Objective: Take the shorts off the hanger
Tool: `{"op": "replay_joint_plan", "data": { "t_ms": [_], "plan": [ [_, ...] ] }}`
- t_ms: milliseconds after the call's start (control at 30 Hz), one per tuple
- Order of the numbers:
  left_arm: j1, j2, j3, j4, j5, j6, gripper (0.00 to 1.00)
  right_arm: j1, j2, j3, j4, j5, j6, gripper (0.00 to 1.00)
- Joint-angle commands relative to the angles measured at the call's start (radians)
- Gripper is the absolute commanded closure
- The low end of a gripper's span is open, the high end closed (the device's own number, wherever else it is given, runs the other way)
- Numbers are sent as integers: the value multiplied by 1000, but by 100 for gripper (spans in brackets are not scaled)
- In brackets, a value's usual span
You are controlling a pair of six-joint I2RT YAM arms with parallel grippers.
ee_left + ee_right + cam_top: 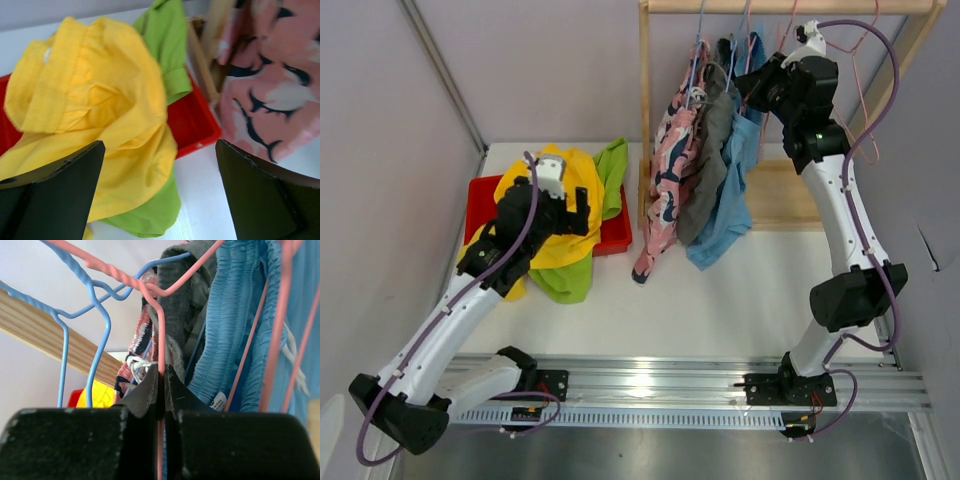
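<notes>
Three shorts hang from wire hangers on the wooden rack (790,6): pink print (670,170), dark grey (712,150) and light blue (732,205). My right gripper (752,85) is up among the hangers. In the right wrist view the gripper (161,385) is shut on a pink hanger wire (161,335), with the dark grey shorts (182,300) and light blue shorts (230,315) just behind it. Yellow shorts (555,215) and lime green shorts (610,175) lie heaped over the red bin (480,195). My left gripper (160,190) hangs open above them, holding nothing.
A blue wire hanger (100,340) hangs left of the pinched pink one. The rack's wooden base (790,195) sits at the back right of the white table. The red bin's corner (192,122) lies close to the pink print shorts (270,90).
</notes>
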Motion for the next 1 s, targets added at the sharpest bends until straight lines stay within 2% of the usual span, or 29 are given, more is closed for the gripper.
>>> {"op": "replay_joint_plan", "data": {
  "t_ms": [0, 267, 433, 533, 667, 700, 800, 967],
  "plan": [
    [-146, 3, 127, -20, -86, 60, 1, 1, -81, 97, 18, 34, -82, 100],
    [-411, 65, 368, -105, -109, 59, 1, -25, -138, 201, -61, 32, -100, 100],
    [-488, 120, 440, -137, -145, 56, 1, -48, -170, 214, -70, 17, -79, 100],
    [-558, 120, 433, -97, -94, 51, 1, -52, -210, 206, -79, 14, -63, 100],
    [-698, 126, 341, 77, 25, 49, 1, -48, -287, 152, -64, -8, -25, 100],
    [-722, 134, 325, 172, 82, 53, 1, -45, -305, 126, -65, -9, -7, 100],
    [-801, 198, 273, 297, 113, 69, 1, -8, -380, 71, -68, 1, 9, 100],
    [-865, 379, 316, 493, 88, 97, 0, 30, -486, 25, -85, 6, 38, 100]
  ]
}}
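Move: The right hand already pinches the pink hanger of the light blue shorts, whose middle hangs some 18 cm below it and 2 cm ahead. The grey shorts hang about 4 cm left of the blue ones, the pink patterned clothes about 10 cm left of them. From the open left hand the blue shorts are roughly 19 cm ahead, 31 cm right and 2 cm lower; the yellow shorts lie about 5 cm ahead, 6 cm left and 20 cm below. Right draws its hanger back 15 cm and up; left, open, swings 30 cm right towards the blue shorts. ##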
